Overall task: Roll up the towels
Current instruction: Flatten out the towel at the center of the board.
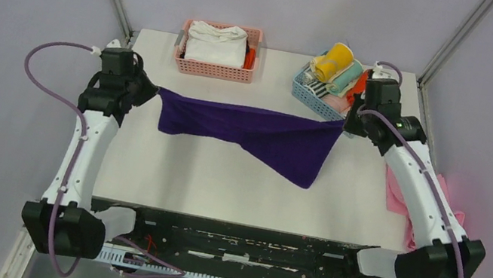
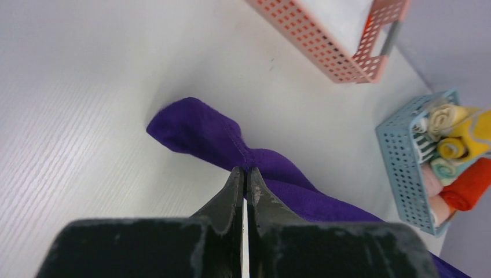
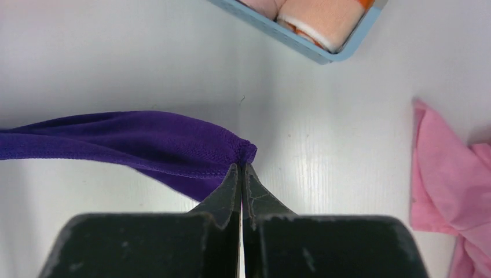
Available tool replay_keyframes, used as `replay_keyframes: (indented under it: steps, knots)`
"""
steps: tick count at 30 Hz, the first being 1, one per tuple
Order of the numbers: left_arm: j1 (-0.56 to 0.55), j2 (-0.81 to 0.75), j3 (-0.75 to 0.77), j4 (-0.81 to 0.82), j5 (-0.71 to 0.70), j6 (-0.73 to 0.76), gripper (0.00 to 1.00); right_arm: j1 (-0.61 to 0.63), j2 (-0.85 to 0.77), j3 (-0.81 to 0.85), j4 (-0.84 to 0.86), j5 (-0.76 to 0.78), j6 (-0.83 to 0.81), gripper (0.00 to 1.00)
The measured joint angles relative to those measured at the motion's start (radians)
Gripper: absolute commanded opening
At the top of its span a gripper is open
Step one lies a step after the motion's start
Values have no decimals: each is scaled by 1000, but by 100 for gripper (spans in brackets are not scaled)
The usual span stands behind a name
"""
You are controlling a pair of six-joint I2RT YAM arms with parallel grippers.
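Observation:
The dark purple towel (image 1: 252, 131) hangs stretched between my two grippers across the far half of the table, its lower edge drooping to a point at the right. My left gripper (image 1: 154, 92) is shut on the towel's left corner (image 2: 243, 156); its tips (image 2: 244, 171) pinch the hem. On the towel's right corner (image 3: 240, 152) my right gripper (image 1: 343, 128) is shut, tips (image 3: 241, 168) pinched on the cloth. A yellow towel (image 1: 334, 61) lies rolled in the blue basket (image 1: 307, 92).
A pink basket (image 1: 214, 69) with white cloths stands at the back left. The blue basket (image 2: 405, 174) holds several rolled cloths. A pale pink cloth (image 1: 401, 201) lies at the table's right edge, beside my right arm, and shows in the right wrist view (image 3: 446, 185).

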Motion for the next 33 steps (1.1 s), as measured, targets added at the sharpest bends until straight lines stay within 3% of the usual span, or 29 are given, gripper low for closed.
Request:
replay_keyframes:
  steps: [11, 20, 27, 33]
  knots:
    - [0, -297, 61, -148, 18, 3, 3, 0, -372, 64, -245, -40, -39, 0]
    - [0, -518, 265, -271, -19, 4, 3, 0, -615, 254, -437, -84, -54, 0]
    - [0, -460, 100, -240, 17, 4, 3, 0, -543, 97, -439, -47, -30, 0]
    - [0, -159, -106, -83, 90, 3, 5, 0, -270, -102, -235, 67, -29, 0]
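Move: I already have the purple towel by its two far corners, about 20 cm over the board. The board's centre is some 25 cm to my left hand's right and 22 cm below; the pink basket is about 27 cm ahead and 9 cm right of that hand. From my right hand the centre is about 23 cm left, with the blue basket some 18 cm ahead and 3 cm right, the pink towel 14 cm back and 29 cm right. Keeping both corners pinched, I fling the towel: both hands sweep up and back together, away from the baskets, about 17 cm up and 15–19 cm back, fingertips tipping up some 25 degrees. Then I reverse, swinging both down and forward roughly 10 cm, fingers tilting back down, my right hand ending a little farther right. ##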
